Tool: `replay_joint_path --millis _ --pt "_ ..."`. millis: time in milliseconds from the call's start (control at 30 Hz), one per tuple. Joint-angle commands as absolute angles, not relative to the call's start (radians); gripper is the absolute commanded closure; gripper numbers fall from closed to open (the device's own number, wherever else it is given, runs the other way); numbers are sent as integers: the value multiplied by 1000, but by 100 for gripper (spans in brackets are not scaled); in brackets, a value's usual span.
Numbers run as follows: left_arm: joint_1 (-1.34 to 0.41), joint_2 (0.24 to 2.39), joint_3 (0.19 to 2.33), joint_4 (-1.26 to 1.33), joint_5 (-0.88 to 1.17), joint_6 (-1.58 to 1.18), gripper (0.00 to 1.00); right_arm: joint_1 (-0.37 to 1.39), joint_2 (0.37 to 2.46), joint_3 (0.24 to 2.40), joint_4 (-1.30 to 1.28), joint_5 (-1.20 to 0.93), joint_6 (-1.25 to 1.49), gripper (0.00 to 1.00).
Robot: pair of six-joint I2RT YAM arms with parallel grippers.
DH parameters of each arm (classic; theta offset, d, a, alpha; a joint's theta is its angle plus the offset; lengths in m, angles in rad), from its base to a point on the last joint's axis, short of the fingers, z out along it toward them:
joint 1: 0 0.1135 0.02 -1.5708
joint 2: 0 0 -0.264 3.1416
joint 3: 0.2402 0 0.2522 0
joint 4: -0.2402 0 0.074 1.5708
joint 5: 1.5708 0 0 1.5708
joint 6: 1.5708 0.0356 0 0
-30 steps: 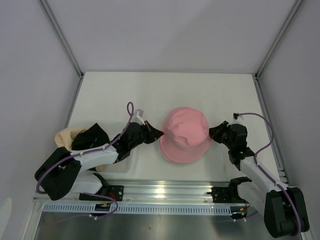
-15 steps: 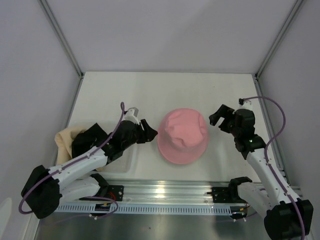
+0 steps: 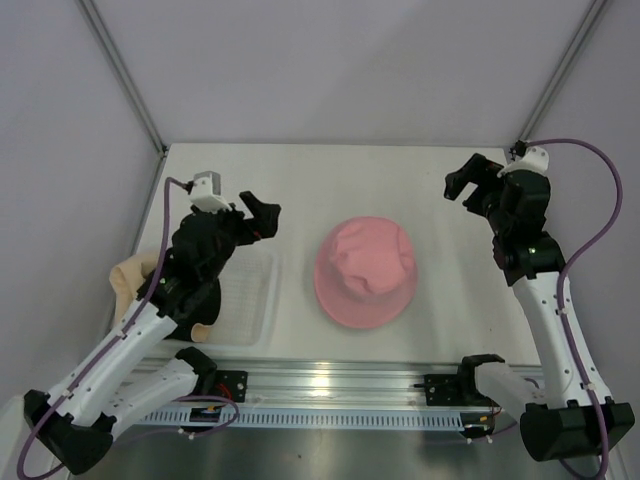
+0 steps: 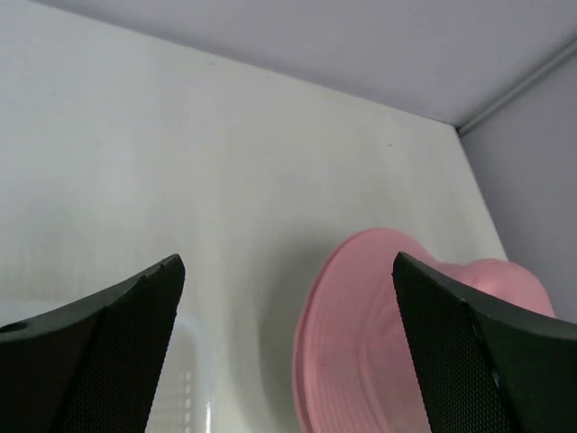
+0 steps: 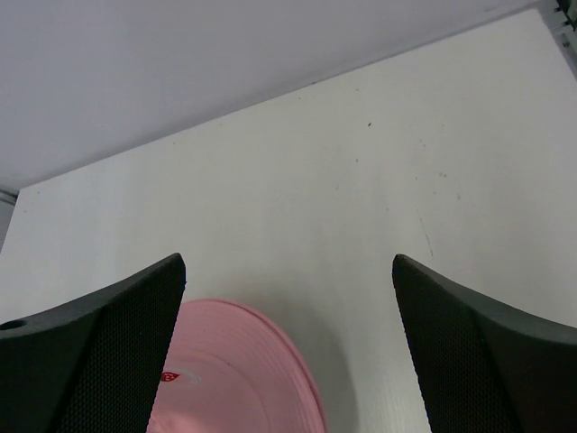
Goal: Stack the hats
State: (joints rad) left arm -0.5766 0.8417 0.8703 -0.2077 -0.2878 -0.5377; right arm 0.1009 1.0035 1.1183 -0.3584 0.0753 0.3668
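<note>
A pink hat (image 3: pixel 366 272) lies crown up in the middle of the table; only pink cloth shows there. It also shows in the left wrist view (image 4: pixel 406 352) and in the right wrist view (image 5: pixel 236 383). My left gripper (image 3: pixel 260 218) is open and empty, raised left of the pink hat. My right gripper (image 3: pixel 466 182) is open and empty, raised at the far right of it. A black hat (image 3: pixel 203 318) and a beige hat (image 3: pixel 125 282) lie at the left, partly hidden under my left arm.
A clear shallow plastic tray (image 3: pixel 250 300) lies between the left hats and the pink hat; its corner shows in the left wrist view (image 4: pixel 185 397). Metal frame posts stand at the back corners. A rail runs along the near edge.
Both grippers have let go of the pink hat's brim and drawn away, up and outwards. The hat has settled slightly left. The left arm now uncovers the tray.
</note>
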Motion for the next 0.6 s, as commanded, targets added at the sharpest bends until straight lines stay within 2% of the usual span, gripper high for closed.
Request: replay_joint_path --millis 0,100,233,333,567 --pt "-516 819 954 -394 -396 -548 1 97 1037 1140 -329 43 348 1" --pt "-410 828 1067 -549 -302 -561 1 97 1063 1100 -263 -50 403 1" --pt "-284 822 1132 -824 -442 -667 1 95 1091 994 -106 -159 466 1" --pt "-204 813 1073 -977 -527 -819 0 95 1138 994 -72 -190 480 1" --pt "-57 784 966 -1110 -566 -939 1 89 1203 1012 -98 -202 456 1"
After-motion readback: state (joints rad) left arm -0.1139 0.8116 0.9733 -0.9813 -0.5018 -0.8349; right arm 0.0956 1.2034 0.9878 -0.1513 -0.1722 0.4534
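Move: The black hat lies in the tray some 21 cm to the left hand's left, 10 cm back and 27 cm below it. The cream hat is about 14 cm farther left than the black hat and 5 cm farther out; the tray's bare side is about 8 cm left of the hand and 7 cm back. The pink hat stack sits 23 cm to that hand's right, 3 cm back. From the right hand, the stack is 20 cm left, 5 cm back, 26 cm down; the black hat is 63 cm left, 12 cm back. Swinging left about 18 cm, away from the pink stack, the empty left hand first rises slightly, then draws back and dips towards the black hat, turning counter-clockwise some 45 degrees and tipping its wide-open fingers down. The open right hand sinks about 8 cm while easing left and forward towards the stack, touching nothing. ##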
